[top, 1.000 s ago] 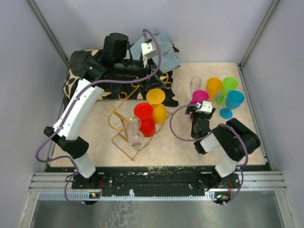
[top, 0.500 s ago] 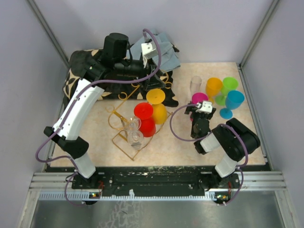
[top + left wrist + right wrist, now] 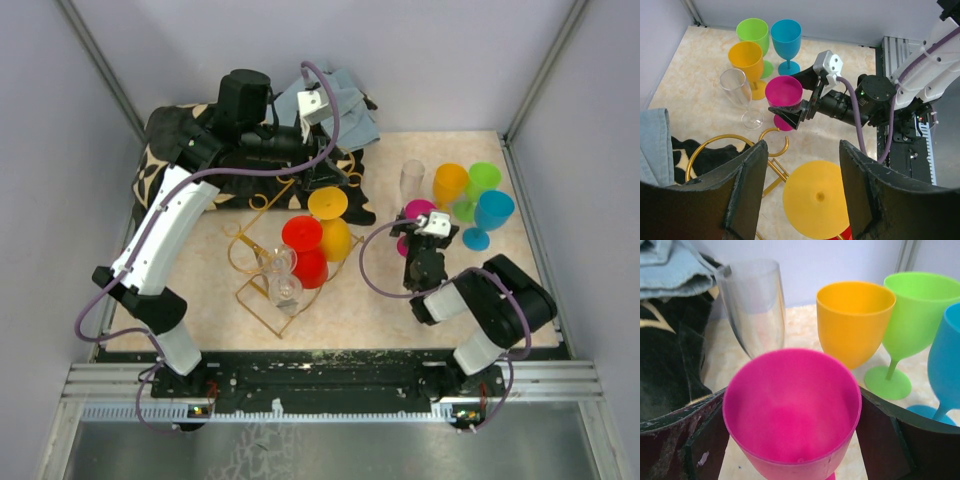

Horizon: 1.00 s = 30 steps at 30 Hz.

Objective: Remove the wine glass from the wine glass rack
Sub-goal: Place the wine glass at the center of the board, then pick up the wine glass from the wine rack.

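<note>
The gold wire wine glass rack (image 3: pixel 248 262) stands left of centre, one scroll end (image 3: pixel 775 150) showing in the left wrist view. A yellow wine glass (image 3: pixel 328 203) hangs upside down on it, foot up (image 3: pixel 816 200), beside a red one (image 3: pixel 303 236) and a clear one (image 3: pixel 285 290). My left gripper (image 3: pixel 322 182) hovers open just above the yellow foot, fingers (image 3: pixel 747 185) to either side. My right gripper (image 3: pixel 418 224) is open around a magenta glass (image 3: pixel 792 405) standing upright on the table; whether the fingers (image 3: pixel 885 435) touch it I cannot tell.
Orange (image 3: pixel 450 182), green (image 3: pixel 484 178), blue (image 3: pixel 493 210) and clear (image 3: pixel 412 178) glasses stand close behind the magenta one. A black patterned cloth (image 3: pixel 170 130) and a grey-blue cloth (image 3: pixel 350 105) lie at the back left. Walls close in on both sides.
The right arm's elbow has shifted toward the near right and its wrist has risen slightly. The left arm and the rack have not moved.
</note>
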Each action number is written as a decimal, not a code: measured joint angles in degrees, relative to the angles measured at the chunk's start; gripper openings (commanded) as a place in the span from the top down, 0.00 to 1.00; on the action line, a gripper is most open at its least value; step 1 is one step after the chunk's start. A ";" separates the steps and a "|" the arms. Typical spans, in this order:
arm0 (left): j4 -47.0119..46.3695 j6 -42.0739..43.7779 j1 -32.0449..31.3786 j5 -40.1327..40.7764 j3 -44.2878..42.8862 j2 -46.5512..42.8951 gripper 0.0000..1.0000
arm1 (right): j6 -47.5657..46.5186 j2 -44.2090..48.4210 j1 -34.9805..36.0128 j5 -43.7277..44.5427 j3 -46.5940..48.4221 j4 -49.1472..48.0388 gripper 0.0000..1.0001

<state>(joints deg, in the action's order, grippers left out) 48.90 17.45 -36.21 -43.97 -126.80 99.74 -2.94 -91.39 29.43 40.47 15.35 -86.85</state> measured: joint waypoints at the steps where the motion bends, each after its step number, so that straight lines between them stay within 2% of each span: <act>1: -0.02 0.02 0.00 0.00 0.00 0.00 0.33 | -0.13 0.72 0.00 0.00 0.00 0.00 0.09; 12: -1.18 -0.83 0.00 0.00 -0.02 0.00 0.20 | -3.08 17.94 0.02 0.17 -0.02 1.62 0.08; 16: -2.45 -2.45 0.00 0.28 -0.02 -0.31 0.14 | -4.02 28.28 0.02 0.92 -0.09 7.98 0.08; 19: -4.20 -4.66 0.04 1.73 0.22 -1.55 0.09 | -3.91 39.21 0.02 1.81 1.03 19.54 0.08; 23: -6.75 -9.05 1.36 4.74 3.34 -6.73 0.04 | -2.14 49.00 0.02 2.16 11.93 42.56 0.07; 27: -9.51 -15.39 8.11 4.83 8.07 -13.64 0.04 | 2.23 48.41 0.02 0.74 29.14 63.73 0.07; 30: -10.67 -20.76 19.26 2.71 10.73 -16.81 0.02 | 7.32 43.67 0.02 -2.05 42.84 77.35 0.07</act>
<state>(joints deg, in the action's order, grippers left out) 38.24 -3.31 -16.95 -41.25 -116.07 82.94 4.38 -47.72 29.45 38.41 58.19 -9.50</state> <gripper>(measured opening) 0.966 0.927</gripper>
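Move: The pink glass already stands on the board between the right gripper's open fingers, its middle about 5 cm below the hand point and 1 cm ahead. From the right hand, the clear glass stands some 11 cm ahead and 2 cm left, the yellow one 11 cm ahead and 7 cm right, the blue one 3 cm ahead and 17 cm right. From the left hand, the pink glass is about 8 cm ahead, 21 cm right and 32 cm lower. Raise the right gripper nearly straight up, about 29 cm, to clear the pink glass, drawing back roughly 6 cm, with the fingers kept wide open and tipping up on the way. Open the empty left gripper wider; then lift it and swing it left, away from the pink glass and the rack, some 13 cm, turning it counter-clockwise. ##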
